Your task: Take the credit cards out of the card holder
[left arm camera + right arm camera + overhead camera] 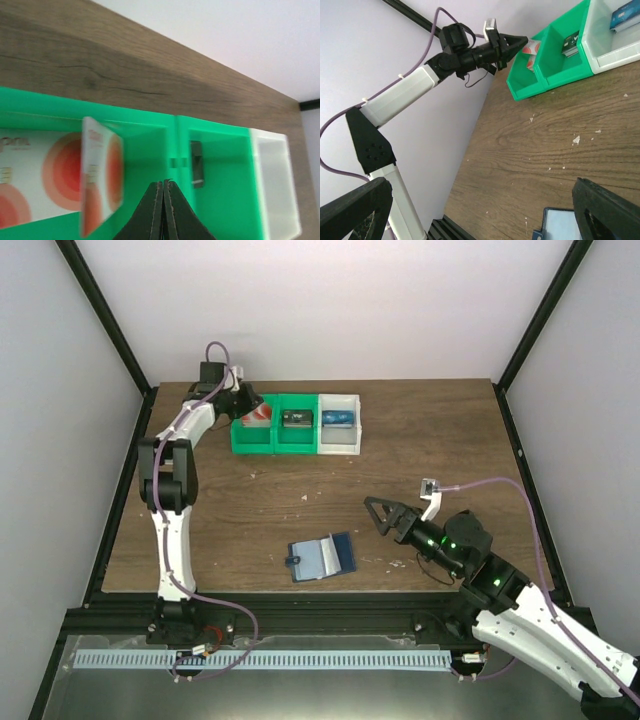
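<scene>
Two credit cards are in the left compartment of the green bin (150, 127): one card (35, 172) lies flat, pale with red circles, and the other card (100, 182) stands on edge, blurred. My left gripper (163, 183) is shut just right of that standing card, with nothing between its fingers; it hovers over the bin's left end (250, 400). The card holder (322, 556) lies open on the table near the front, its light blue pockets facing up. My right gripper (374, 515) hangs open to the right of the holder (560, 225), holding nothing.
The green bin's middle compartment holds a black card-sized item (297, 419). The adjoining white bin (338, 439) holds a blue item (338, 419). Black frame posts and pale walls close in the wooden table (430, 440).
</scene>
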You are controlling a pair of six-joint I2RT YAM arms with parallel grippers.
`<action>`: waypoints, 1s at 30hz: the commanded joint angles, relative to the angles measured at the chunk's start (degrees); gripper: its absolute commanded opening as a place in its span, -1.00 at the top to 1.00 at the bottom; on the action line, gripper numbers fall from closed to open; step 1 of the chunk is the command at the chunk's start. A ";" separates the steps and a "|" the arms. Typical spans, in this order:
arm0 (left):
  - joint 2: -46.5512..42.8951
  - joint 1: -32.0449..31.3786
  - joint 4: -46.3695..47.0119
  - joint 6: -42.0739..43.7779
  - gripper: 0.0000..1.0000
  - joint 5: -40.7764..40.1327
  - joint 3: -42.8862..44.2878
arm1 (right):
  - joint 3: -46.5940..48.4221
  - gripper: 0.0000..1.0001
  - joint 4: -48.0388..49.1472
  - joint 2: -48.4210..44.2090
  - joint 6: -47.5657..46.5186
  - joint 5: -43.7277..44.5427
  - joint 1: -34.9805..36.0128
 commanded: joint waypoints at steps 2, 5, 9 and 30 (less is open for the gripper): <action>2.88 0.70 -2.82 3.20 0.94 -6.56 2.71 | 3.53 -0.99 -0.97 0.08 -1.74 1.99 -0.11; 4.23 0.95 -4.62 3.92 0.94 -7.35 4.56 | 3.85 -1.00 -0.66 0.43 -1.83 2.00 -0.11; 4.38 1.21 -4.82 3.88 0.94 -7.61 5.16 | 3.72 -0.99 -0.82 0.56 -1.60 2.01 -0.12; -18.39 1.05 -5.57 4.43 -0.15 -2.34 -15.59 | 4.77 -0.99 -9.21 2.58 -1.35 -3.41 -0.13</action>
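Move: The leaning card in the left green compartment is just beyond the left hand's shut fingers, about 2 cm ahead, 2 cm left and 6 cm below. Beside it a red-spotted card lies flat, some 4 cm ahead and 5 cm left; the dark cards in the middle compartment sit about 2 cm ahead and 12 cm right, both some 9 cm down. From the right hand the leaning card is roughly 43 cm ahead, 33 cm left and 20 cm lower. With its fingers still shut, the left hand dips about 4 cm down and 3 cm to its left to where the card leans in the left green compartment, its wrist rolling a few degrees, and stays low there briefly. Then it draws back 5 to 6 cm while rising some 3 cm, the fingers opening to about half, and near the end the open, empty right hand starts to sink towards the table. ##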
